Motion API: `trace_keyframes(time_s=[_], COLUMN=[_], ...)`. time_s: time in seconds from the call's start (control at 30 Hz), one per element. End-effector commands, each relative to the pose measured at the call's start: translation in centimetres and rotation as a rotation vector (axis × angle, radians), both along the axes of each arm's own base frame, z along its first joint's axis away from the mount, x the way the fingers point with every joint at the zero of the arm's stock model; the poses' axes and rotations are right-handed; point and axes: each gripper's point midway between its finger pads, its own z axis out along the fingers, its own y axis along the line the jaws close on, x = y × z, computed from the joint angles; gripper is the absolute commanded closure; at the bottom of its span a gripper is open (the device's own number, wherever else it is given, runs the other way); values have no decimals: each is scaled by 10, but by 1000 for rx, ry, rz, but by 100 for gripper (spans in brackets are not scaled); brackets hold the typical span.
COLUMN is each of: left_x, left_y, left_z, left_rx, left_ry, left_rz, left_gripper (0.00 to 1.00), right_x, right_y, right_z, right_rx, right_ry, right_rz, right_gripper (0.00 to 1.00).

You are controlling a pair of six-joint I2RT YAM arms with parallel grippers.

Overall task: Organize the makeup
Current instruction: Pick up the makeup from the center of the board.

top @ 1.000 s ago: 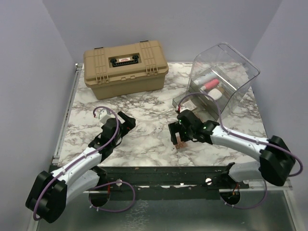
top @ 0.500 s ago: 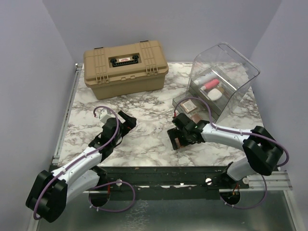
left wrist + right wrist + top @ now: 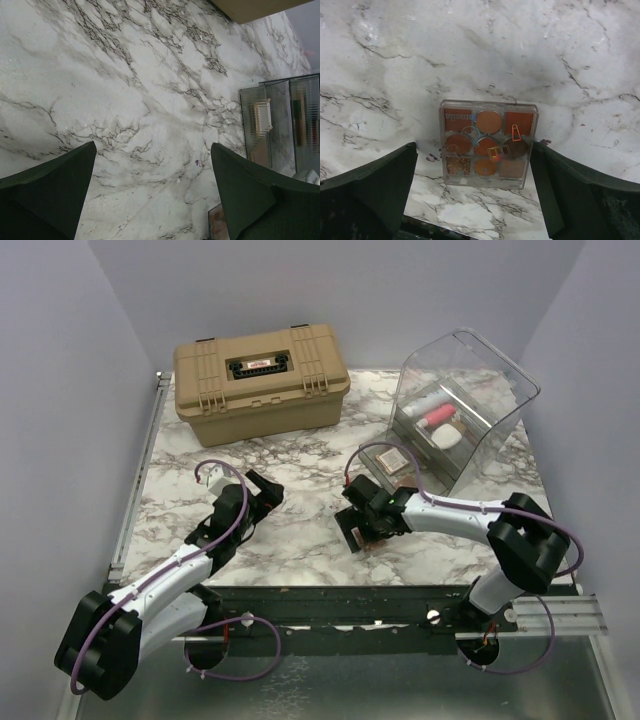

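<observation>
A square brown-pink eyeshadow palette [image 3: 487, 150] lies flat on the marble table, near its front edge. My right gripper [image 3: 472, 146] is open, one finger on each side of the palette and neither touching it. From above, the right gripper [image 3: 365, 523] hovers over that palette [image 3: 373, 538]. A second palette [image 3: 395, 462] rests in the pulled-out grey drawer. Inside the clear bin [image 3: 500, 425] lie a white tube [image 3: 425, 400], a pink tube [image 3: 438, 418] and a white oval piece [image 3: 447, 437]. My left gripper [image 3: 265, 490] is open over bare marble [image 3: 152, 145].
A large tan hard case [image 3: 260, 370] stands at the back left. The clear bin [image 3: 280, 120] shows at the right of the left wrist view. The table's front edge [image 3: 445, 232] is just below the palette.
The right arm has swung left, its gripper shifting a little left over the palette and uncovering the drawer's palette. The left arm has not moved.
</observation>
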Motion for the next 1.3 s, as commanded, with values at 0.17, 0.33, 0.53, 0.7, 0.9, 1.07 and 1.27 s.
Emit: trace_keyframes(time_s=[0.17,0.33,0.53,0.7,0.9,1.07,1.27], left_x=[3,4,4,5,4,4,3], left_y=[-2,-2,-1,-1,0,0,2], left_z=[7,6,5,7,5,6,6], left_rx=[-16,-15,-12,-14,-14,-14,-11], left_ry=[-18,-14,-13,-16,-12,-15,-17], left_rz=[-8,-11,-11,-8,-7,-9,-2], left_gripper=[1,1,1,1,1,1,1], right_x=[-8,-15,-23,-17,-21,-21,-32], right_y=[7,-1,4,-1,-1,-12,-11], right_z=[-9,-9,-5,-5,-9,-12,-17], right_rx=[-74,-84,-41,-92,-94,-132,-101], right_ry=[28,33,58,48,69,64,104], right_rz=[35,56,90,65,67,5,23], right_gripper=[0,6,15,19,27,19,29])
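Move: The makeup palette lies flat on the marble between the right gripper's open fingers, its middle about 1 cm to the right and 1 cm below, with its right edge close against the right finger. The organizer's open drawer is some 15 cm ahead and 9 cm right; the white compact in it is about 16 cm ahead and 5 cm right. From the left hand the palette lies roughly 8 cm back, 19 cm right and 8 cm below. Slide the right gripper about 1 cm left, low over the marble, nudging the palette's right edge with the right finger, then draw back roughly 1 cm. As you draw back, close the fingers part way until both tips meet the palette's left and right edges; keep them pointing steeply down. ##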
